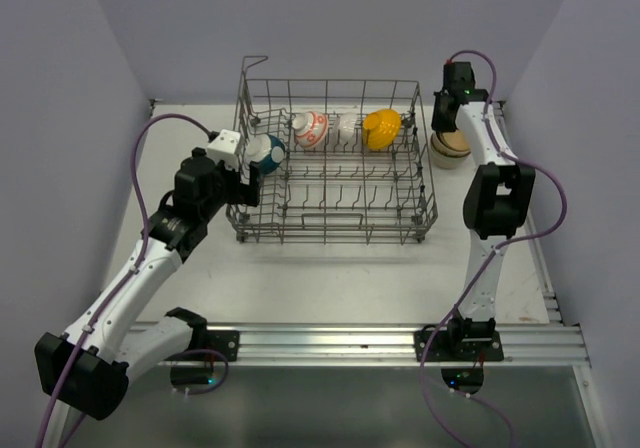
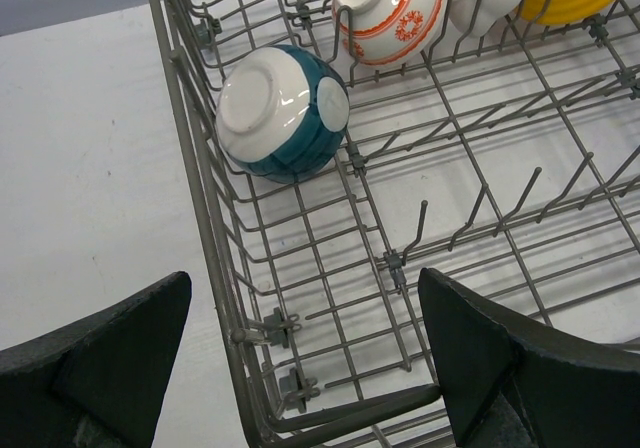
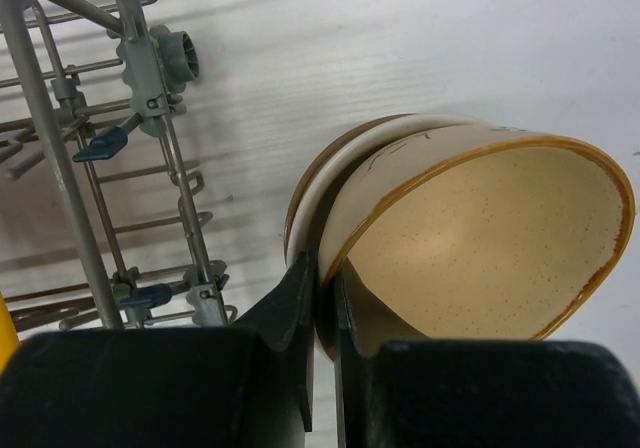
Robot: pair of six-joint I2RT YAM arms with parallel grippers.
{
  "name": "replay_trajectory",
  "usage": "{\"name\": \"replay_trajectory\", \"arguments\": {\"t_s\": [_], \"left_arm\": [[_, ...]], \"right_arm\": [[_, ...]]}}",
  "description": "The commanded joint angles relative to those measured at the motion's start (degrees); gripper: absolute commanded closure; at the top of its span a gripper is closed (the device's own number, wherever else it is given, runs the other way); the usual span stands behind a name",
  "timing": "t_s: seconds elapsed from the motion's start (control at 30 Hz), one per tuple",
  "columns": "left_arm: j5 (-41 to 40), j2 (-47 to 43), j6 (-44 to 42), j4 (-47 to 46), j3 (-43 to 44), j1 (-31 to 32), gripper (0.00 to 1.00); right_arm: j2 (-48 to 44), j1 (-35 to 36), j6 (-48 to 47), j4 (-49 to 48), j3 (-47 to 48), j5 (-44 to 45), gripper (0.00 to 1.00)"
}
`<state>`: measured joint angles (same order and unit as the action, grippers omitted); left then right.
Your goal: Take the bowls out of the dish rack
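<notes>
The grey wire dish rack (image 1: 330,230) stands mid-table. Inside, along its back row, lie a white-teal bowl (image 1: 268,153), a white bowl with orange-red pattern (image 1: 310,129), a white bowl (image 1: 347,127) and a yellow bowl (image 1: 381,129). My left gripper (image 1: 247,176) is open over the rack's left side, just short of the white-teal bowl (image 2: 282,113). My right gripper (image 1: 452,118) is shut on the rim of a beige bowl (image 3: 480,238), tilted onto a stack of beige bowls (image 1: 449,149) right of the rack; another bowl (image 3: 320,183) lies under it.
Grey walls close in on both sides. A metal rail (image 1: 400,343) runs along the near edge with both arm bases. The rack's raised wire loop (image 1: 252,65) stands at its back left corner. White table (image 1: 330,283) lies in front of the rack.
</notes>
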<state>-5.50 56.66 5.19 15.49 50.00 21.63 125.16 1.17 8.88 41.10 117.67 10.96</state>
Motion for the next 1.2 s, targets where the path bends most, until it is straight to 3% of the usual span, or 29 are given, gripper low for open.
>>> {"name": "replay_trajectory", "arguments": {"t_s": [0.0, 0.47, 0.9, 0.97, 1.0, 1.17], "left_arm": [[0.4, 0.4, -0.5, -0.8, 1.5, -0.1, 0.00], [0.7, 0.2, -0.5, -0.6, 1.6, -0.2, 0.00], [0.9, 0.3, -0.7, -0.5, 1.7, -0.2, 0.00], [0.9, 0.3, -0.7, -0.5, 1.8, -0.2, 0.00], [0.9, 0.5, -0.7, -0.5, 1.8, -0.2, 0.00], [1.1, 0.6, -0.7, -0.5, 1.8, -0.2, 0.00]], "right_arm": [[-0.1, -0.2, -2.3, 0.9, 3.8, 0.2, 0.99], [1.8, -0.2, -5.6, 9.3, 10.5, -2.2, 1.00], [3.5, -0.2, -7.0, 11.2, 8.9, -4.2, 0.88], [3.9, -0.2, -6.5, 10.9, 8.8, -4.9, 0.84], [4.0, -0.2, -6.3, 10.8, 8.9, -5.2, 0.76], [4.0, -0.2, -5.8, 10.0, 8.8, -5.9, 0.60]]}}
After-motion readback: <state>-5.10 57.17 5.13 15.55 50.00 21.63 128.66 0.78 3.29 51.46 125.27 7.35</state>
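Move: The bowl stack that the right hand's beige bowl is being set on has its middle about 5 cm right of that hand, level fore-and-aft and some 6 cm below. The rack's right side is about 5 cm left and 6 cm back; the yellow bowl sits roughly 15 cm left, level with the hand. From the idle left hand, the stack is some 44 cm right, 16 cm ahead and 15 cm lower. The right hand eases back about 1.5 cm, tips slightly downward, then opens partway, releasing the beige bowl's rim. ##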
